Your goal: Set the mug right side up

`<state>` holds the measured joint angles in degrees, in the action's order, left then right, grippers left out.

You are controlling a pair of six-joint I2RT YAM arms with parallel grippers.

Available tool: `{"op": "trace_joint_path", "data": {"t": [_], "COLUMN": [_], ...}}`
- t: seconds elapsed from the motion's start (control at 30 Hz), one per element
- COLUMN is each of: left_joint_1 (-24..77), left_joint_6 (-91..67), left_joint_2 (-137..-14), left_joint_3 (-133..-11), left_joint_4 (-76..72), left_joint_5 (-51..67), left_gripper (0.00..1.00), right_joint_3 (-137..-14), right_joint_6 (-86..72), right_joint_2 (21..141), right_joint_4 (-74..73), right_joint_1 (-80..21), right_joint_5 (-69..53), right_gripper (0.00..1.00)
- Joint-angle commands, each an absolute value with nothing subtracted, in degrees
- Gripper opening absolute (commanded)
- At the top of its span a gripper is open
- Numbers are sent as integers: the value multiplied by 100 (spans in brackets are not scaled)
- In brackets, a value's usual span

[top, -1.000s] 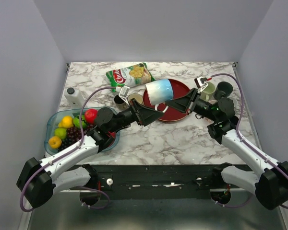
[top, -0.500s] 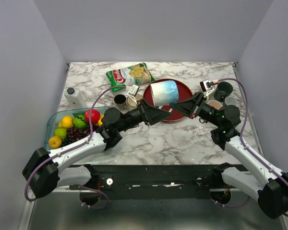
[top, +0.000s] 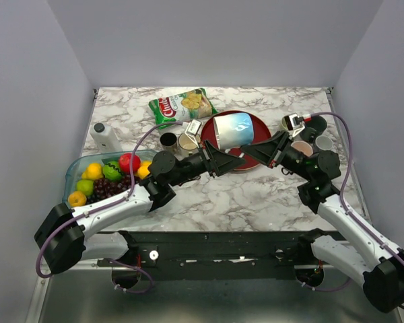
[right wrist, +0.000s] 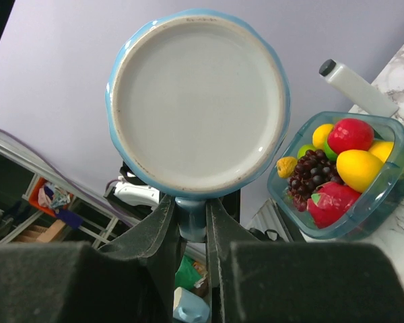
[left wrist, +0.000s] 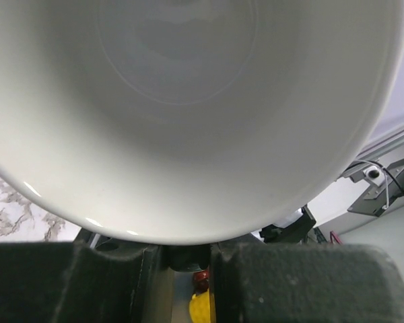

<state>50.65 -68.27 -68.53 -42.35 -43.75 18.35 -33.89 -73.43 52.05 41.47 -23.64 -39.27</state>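
The mug, light blue outside and white inside, hangs on its side above the red plate. My right gripper comes in from the right and is shut on the mug's handle just under its base. From the left, my left gripper reaches the same spot under the mug. In the left wrist view the mug's white inside fills the frame, and the left gripper has its jaws drawn close around a dark piece right under the rim.
A clear tub of fruit stands at the left, with a white bottle behind it. A chips bag lies at the back. Two small cups stand left of the plate, and several cups at the right.
The left gripper's jaws have closed from wide open to narrow under the mug. Both arms and the mug have shifted slightly right, and the mug has turned a little.
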Motion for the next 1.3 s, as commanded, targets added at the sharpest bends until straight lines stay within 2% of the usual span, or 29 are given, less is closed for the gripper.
{"op": "trace_joint_path", "data": {"t": [0.0, 0.1, 0.13, 0.17, 0.23, 0.33, 0.43, 0.47, 0.53, 0.67, 0.87, 0.97, 1.27], "left_joint_1": [5054, 5054, 5054, 5054, 5054, 5054, 5054, 5054, 5054, 5054, 5062, 5062, 5062], "left_joint_6": [-6522, -6408, -6338, -6189, -5978, -5617, -5267, -5178, -4897, -4536, -4140, -4113, -4104], "left_joint_2": [-6645, -6601, -6557, -6531, -6391, -6127, -5811, -5749, -5626, -5572, -5484, -5668, -6793], "left_joint_3": [-4333, -4324, -4342, -4368, -4377, -4403, -4456, -4569, -4702, -4948, -4904, -4887, -4772], "left_joint_4": [-4614, -4536, -4448, -4204, -3930, -3096, -2077, -1335, -496, 1769, 3310, 3673, 3498], "left_joint_5": [1292, 1231, 1222, 1152, 1073, 713, 239, 81, -489, -1396, -2257, -2390, -2435], "left_gripper": [0, 0, 0, 0, 0, 0, 0, 0, 0, 0, 0, 0, 0], "right_joint_3": [-3349, -3357, -3392, -3506, -3594, -3717, -3805, -3832, -3867, -3885, -3850, -3850, -3736], "right_joint_6": [-7111, -6971, -6883, -6786, -6382, -5925, -5503, -5380, -5081, -4598, -4017, -3938, -4025], "right_joint_2": [4992, 4949, 4931, 4896, 4782, 4571, 4404, 4282, 4167, 3894, 3542, 3559, 3762], "right_joint_4": [4052, 3903, 3789, 3336, 2929, 2252, 1496, 1077, 653, -401, -1010, -1125, -1169], "right_joint_1": [-2400, -2408, -2408, -2408, -2408, -2400, -2408, -2408, -2408, -2408, -2417, -2400, -2400], "right_joint_5": [-3946, -3981, -3981, -3921, -3841, -3657, -3472, -3280, -3042, -2444, -1925, -1925, -1995], "right_gripper": [1, 1, 22, 38, 61, 80, 88, 90, 100, 100, 100, 100, 100]}}
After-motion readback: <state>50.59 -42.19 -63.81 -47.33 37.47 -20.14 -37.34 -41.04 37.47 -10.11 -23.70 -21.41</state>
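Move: Both hands already hold the blue-and-white mug by its handle in the air, its body about 5 cm ahead of and 4 cm above either hand. The bare table it is taken to lies about 17 cm left, 5 cm ahead and 33 cm below the left hand. From that hand the cream mug is some 20 cm ahead and 14 cm left, the dark mug 20 ahead and 22 left, the fruit box 7 ahead and 40 left, and the tray 23 ahead, 2 right. The right hand opens its fingers wide and comes off the handle, sinking about 10 cm, drawing 5 cm to the right and tipping its fingertips down. The left hand keeps its pinch on the handle and carries the mug down some 24 cm and 17 cm to the left, swinging forward a little, over the bare marble between the fruit box and the tray, while it rolls about 80 degrees so that its fingers turn from pointing right to pointing down. ##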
